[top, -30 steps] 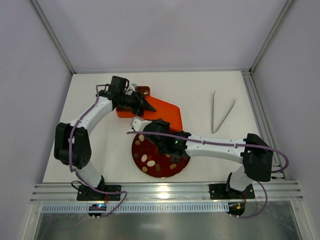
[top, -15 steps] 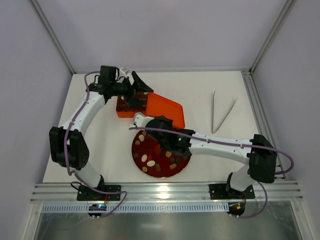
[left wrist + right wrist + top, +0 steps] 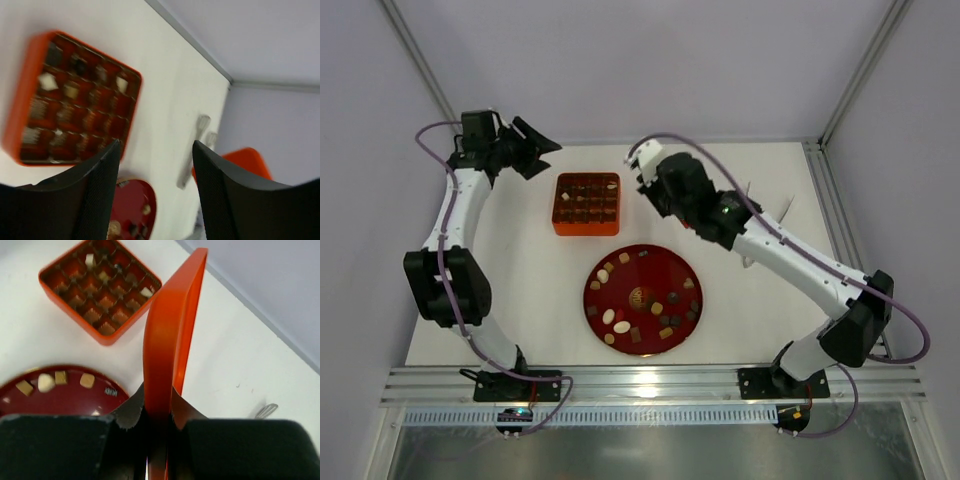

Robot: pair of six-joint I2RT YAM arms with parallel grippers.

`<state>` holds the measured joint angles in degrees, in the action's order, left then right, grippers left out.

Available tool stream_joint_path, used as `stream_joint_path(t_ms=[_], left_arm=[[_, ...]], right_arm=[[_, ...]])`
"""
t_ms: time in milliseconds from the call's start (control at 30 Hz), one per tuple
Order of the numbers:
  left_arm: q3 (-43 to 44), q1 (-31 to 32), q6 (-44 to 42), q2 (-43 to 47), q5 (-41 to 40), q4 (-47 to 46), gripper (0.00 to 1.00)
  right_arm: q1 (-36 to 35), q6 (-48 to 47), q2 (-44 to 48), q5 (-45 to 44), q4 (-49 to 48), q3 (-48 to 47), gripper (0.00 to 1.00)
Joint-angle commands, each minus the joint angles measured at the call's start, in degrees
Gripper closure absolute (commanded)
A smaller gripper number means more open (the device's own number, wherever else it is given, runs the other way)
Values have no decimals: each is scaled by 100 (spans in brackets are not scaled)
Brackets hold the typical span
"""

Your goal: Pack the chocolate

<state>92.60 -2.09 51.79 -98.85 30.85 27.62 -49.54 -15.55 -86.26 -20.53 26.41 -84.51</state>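
The chocolate (image 3: pixel 620 327) lies as small brown, tan and cream pieces on a red round plate (image 3: pixel 655 270); a few more pieces lie in the grid of the orange box (image 3: pixel 587 204) behind it. In the right wrist view my right gripper (image 3: pixel 159 400) is shut on the edge of the orange lid (image 3: pixel 167 325), held upright above the box (image 3: pixel 100 290) and plate (image 3: pixel 75 395). From above, the right gripper (image 3: pixel 655 185) hangs to the right of the box and the lid is hidden. My left gripper (image 3: pixel 548 160) is open at the far left rear with nothing between its fingers (image 3: pixel 100 190).
Metal tweezers (image 3: pixel 786 208) lie at the right rear, partly under the right arm, and show blurred in the left wrist view as tweezers (image 3: pixel 200 135). The enclosure walls stand close behind the left gripper.
The left gripper let go of the lid, opened and swung back to the far left. The right arm lifted the lid off and carried it rearward right, uncovering the box.
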Motion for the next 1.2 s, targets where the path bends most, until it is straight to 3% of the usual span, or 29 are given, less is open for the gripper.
stream_joint_path(t_ms=[0,133,167,200,267,400,533,633,967,1167], left_arm=[[276,-336,-817,-240,-1588,490,42],[346,-564,-1127,-757,-2434,683,67],[390,-582,-1162,-898,-2513,788,79],[469,-591,-1206,-1204,-2523,815,84],[505,-582,-1198,-1461,-2514,833,92],[557,-565,-1171,-1944,-2374,763,93],[637,-460,-1066,-2199,-2303,693,94],[619,-337,-908,-2384,-2216,552,94],[645,112,-618,-2587,-2136,253,94],[663,331,-556,-2648,-2066,165,93]], right_arm=[[865,1289,-224,2628,-118,-715,96],[1762,3051,-751,4546,-1092,-927,96],[1911,3406,-1048,4976,-1686,-927,96],[2174,3732,-1199,5633,-2023,-927,96],[2369,4839,-1698,6129,-3100,-918,96],[2572,6289,-2454,6737,-4545,-971,96],[2712,8029,-3282,6852,-6546,-971,96],[2783,9024,-3897,6826,-7410,-1076,96],[2967,10449,-5181,7028,-8441,-1577,96],[3047,10555,-5472,7239,-8469,-1700,96]])
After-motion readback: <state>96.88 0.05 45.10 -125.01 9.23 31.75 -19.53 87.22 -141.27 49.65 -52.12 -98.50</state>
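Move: The box stands about 4 cm ahead of the left hand, 2 cm to its right and some 25 cm below. From the right hand, still gripping the orange lid, the box lies roughly 17 cm ahead, 22 cm left and 26 cm down. The plate's middle is 26 cm nearer the base than the box and 14 cm farther right, about as low. Left shuts, drops 23 cm, pushes the box rightward; right swings the lid 17 cm forward over the box. ##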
